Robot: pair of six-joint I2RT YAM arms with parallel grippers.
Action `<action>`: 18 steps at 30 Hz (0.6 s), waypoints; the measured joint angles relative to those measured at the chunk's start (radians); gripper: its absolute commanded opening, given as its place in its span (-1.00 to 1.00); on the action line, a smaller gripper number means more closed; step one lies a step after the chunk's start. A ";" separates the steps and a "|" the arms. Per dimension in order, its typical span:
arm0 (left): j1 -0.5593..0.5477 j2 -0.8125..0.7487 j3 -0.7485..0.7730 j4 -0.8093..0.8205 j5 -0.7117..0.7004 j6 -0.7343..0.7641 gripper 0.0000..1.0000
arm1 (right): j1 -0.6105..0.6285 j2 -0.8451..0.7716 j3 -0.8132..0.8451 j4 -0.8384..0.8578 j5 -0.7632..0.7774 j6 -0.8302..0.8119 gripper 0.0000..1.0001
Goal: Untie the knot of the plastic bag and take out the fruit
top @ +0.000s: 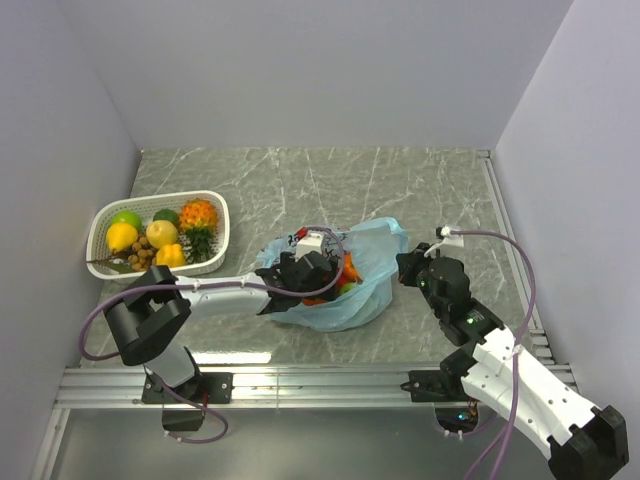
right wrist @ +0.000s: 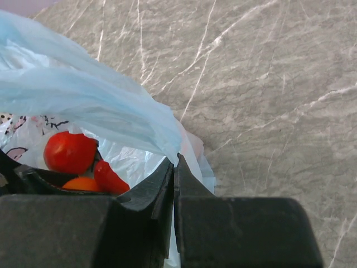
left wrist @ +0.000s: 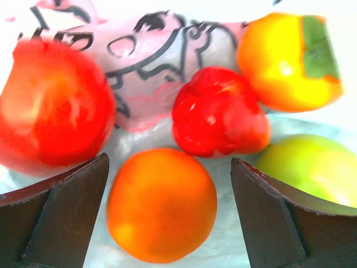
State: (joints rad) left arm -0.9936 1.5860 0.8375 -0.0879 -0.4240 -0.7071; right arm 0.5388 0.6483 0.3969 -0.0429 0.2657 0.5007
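Note:
The pale blue plastic bag (top: 365,290) lies open in the middle of the table, and no knot shows. My left gripper (top: 318,272) reaches into its mouth. In the left wrist view that gripper (left wrist: 170,163) is open, its fingers (left wrist: 67,212) on either side of a round orange (left wrist: 162,204), with a gap on the right side. Around it lie a red apple (left wrist: 53,106), a red strawberry-like piece (left wrist: 217,111), a persimmon (left wrist: 290,58) and a yellow-green pear (left wrist: 312,167). My right gripper (right wrist: 174,160) is shut on the bag's edge (right wrist: 139,125), holding it up at the bag's right side (top: 410,265).
A white slotted basket (top: 95,232) stands at the back left and holds a green apple (top: 127,218), yellow fruit (top: 161,233) and an orange pineapple-like fruit (top: 199,214). White walls close in the marble table on three sides.

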 measured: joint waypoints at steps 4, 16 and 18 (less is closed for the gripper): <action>-0.003 -0.004 -0.006 0.030 -0.004 0.007 0.93 | 0.000 0.002 -0.011 0.019 -0.002 0.001 -0.87; -0.003 0.072 0.036 0.011 -0.048 -0.003 -0.05 | 0.000 0.005 -0.013 0.035 -0.003 0.001 -0.86; -0.008 0.066 0.042 -0.010 -0.048 -0.004 -0.35 | 0.000 -0.002 -0.016 0.035 0.003 0.000 -0.86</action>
State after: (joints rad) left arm -1.0016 1.6516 0.8799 -0.0982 -0.4721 -0.7109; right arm 0.5392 0.6468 0.3809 -0.0078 0.2684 0.5011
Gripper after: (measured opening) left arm 0.704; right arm 0.070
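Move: Between the open fingers of the left hand sits the orange, in the opened bag, about 1 cm ahead of the hand point and 2 cm below it. The tomato lies roughly 6 cm ahead and 6 cm left of this hand, the red pepper 6 cm ahead and 4 cm right, the green fruit 3 cm ahead and 8 cm right. From the right hand, the orange is some 18 cm left, 2 cm back and 12 cm lower. Settling about 1 cm forward and 1 cm down over the orange, the left hand barely shifts, then closes its wide-open fingers by about a quarter of their range, until the pads pinch the orange from both sides. The wrist keeps its forward-and-down slant. The right hand stays in place, its shut fingers still holding up the bag's rim. ##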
